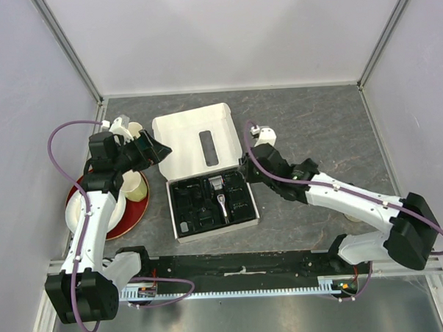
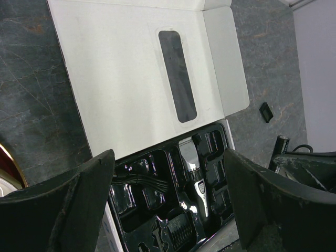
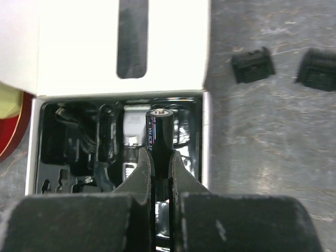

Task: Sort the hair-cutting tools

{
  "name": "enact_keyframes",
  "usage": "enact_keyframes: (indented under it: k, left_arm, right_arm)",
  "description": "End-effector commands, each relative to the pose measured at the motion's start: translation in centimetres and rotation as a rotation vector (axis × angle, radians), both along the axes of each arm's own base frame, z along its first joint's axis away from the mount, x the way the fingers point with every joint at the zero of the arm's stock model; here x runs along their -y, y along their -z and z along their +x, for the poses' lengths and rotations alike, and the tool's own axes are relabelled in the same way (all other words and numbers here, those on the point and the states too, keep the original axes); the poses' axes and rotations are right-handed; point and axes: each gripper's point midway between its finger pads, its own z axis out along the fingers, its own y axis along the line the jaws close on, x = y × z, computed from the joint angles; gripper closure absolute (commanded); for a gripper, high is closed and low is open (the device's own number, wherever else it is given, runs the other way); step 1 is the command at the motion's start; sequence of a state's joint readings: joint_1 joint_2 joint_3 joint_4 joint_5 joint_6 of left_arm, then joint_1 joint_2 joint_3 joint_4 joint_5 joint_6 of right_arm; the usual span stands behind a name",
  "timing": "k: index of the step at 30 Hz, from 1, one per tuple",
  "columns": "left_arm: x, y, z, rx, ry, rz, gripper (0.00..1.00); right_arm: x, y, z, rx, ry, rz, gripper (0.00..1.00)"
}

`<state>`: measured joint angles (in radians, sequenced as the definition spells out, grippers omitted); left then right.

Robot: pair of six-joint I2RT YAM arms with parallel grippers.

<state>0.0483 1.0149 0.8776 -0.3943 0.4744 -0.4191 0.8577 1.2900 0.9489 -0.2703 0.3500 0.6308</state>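
The silver-and-black clipper [image 1: 220, 196] lies in the black tray [image 1: 247, 209] of the open white box, also showing in the left wrist view [image 2: 198, 181] and the right wrist view [image 3: 133, 127]. My right gripper [image 3: 160, 157] is shut on a black cylindrical battery [image 3: 159, 130], held over the tray's right side; from above it sits at the box's right edge [image 1: 246, 167]. Two black comb guards [image 3: 253, 64] [image 3: 317, 69] lie on the table right of the box. My left gripper [image 2: 168, 202] hangs open and holds nothing above the box's left part [image 1: 159, 149]. A comb guard [image 2: 184, 231] and a coiled cable [image 2: 144, 180] rest in the tray.
The box lid [image 1: 198, 141] lies flat behind the tray. A red plate [image 1: 137, 211] with cream mugs [image 1: 135, 184] stands at the left, beside my left arm. A small black piece [image 2: 266, 111] lies on the grey table right of the lid.
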Motion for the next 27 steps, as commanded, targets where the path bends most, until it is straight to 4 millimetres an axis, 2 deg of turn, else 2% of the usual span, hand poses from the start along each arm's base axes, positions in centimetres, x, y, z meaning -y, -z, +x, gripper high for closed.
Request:
enact_keyframes:
  k: [1, 3, 6, 8, 9, 10, 11, 12, 13, 15, 16, 20, 27]
  left_arm:
    - [0.1, -0.5, 0.3, 0.030, 0.017, 0.000, 0.10]
    - [0.2, -0.5, 0.3, 0.030, 0.019, -0.001, 0.09]
    - [0.2, -0.5, 0.3, 0.030, 0.020, -0.002, 0.10]
    - [0.3, -0.5, 0.2, 0.031, 0.023, -0.002, 0.10]
    - [0.2, -0.6, 0.2, 0.035, 0.021, -0.002, 0.10]
    - [0.2, -0.7, 0.2, 0.036, 0.020, -0.001, 0.10]
    - [0.2, -0.7, 0.2, 0.037, 0.019, 0.001, 0.10]
    - [0.2, -0.7, 0.2, 0.038, 0.020, -0.001, 0.10]
    - [0.2, -0.7, 0.2, 0.038, 0.020, -0.001, 0.10]
    - [0.2, -0.7, 0.2, 0.038, 0.023, -0.003, 0.10]
    - [0.3, -0.8, 0.2, 0.039, 0.023, -0.002, 0.10]
    - [0.2, -0.8, 0.2, 0.039, 0.020, -0.001, 0.10]
    - [0.2, -0.8, 0.2, 0.041, 0.023, -0.003, 0.10]
  right_arm:
    - [-4.4, -2.8, 0.3, 0.091, -0.064, 0.077, 1.00]
    - [-6.0, -3.1, -0.2, 0.102, -0.085, 0.098, 1.00]
    - [-8.4, -2.0, -0.5, 0.092, -0.099, 0.110, 1.00]
    - [-9.8, -2.1, -0.6, 0.106, -0.109, 0.115, 1.00]
    - [-10.6, -1.9, -1.0, 0.103, -0.124, 0.110, 1.00]
    - [-11.2, -0.8, -0.8, 0.092, -0.126, 0.090, 1.00]
    - [-11.9, -1.2, -0.7, 0.099, -0.127, 0.097, 1.00]
    - [-12.7, -0.1, -0.9, 0.088, -0.139, 0.078, 1.00]
    - [-13.4, -0.5, -0.8, 0.092, -0.145, 0.085, 1.00]
    - [-14.3, 0.6, -0.8, 0.084, -0.152, 0.065, 1.00]
    - [-14.8, 0.4, -0.7, 0.089, -0.155, 0.066, 1.00]
    - [-15.5, 1.8, -0.8, 0.080, -0.154, 0.024, 1.00]
    - [-15.5, 4.1, -0.6, 0.065, -0.135, -0.041, 1.00]
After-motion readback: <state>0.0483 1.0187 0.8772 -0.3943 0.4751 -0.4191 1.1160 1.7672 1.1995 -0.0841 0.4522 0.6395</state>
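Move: My right hand already holds the black battery; the narrow slot in the box tray lies about 13 cm to its left, level with it and some 15 cm below. The clipper lies 8 cm to the hand's left and 4 cm back, the cable 18 cm left and level, a loose comb guard 10 cm ahead and 3 cm right. From my idle left hand the slot is about 13 cm right, 4 cm back, 20 cm down. I carry the battery left in my right hand, about 15 cm above the open box, past the clipper towards the tray wells between clipper and cable, easing back a little early on. As the sideways travel dies out I sink more steeply, about 5 cm in all, turning the hand some 10 degrees counter-clockwise, fingers keeping their grip. ##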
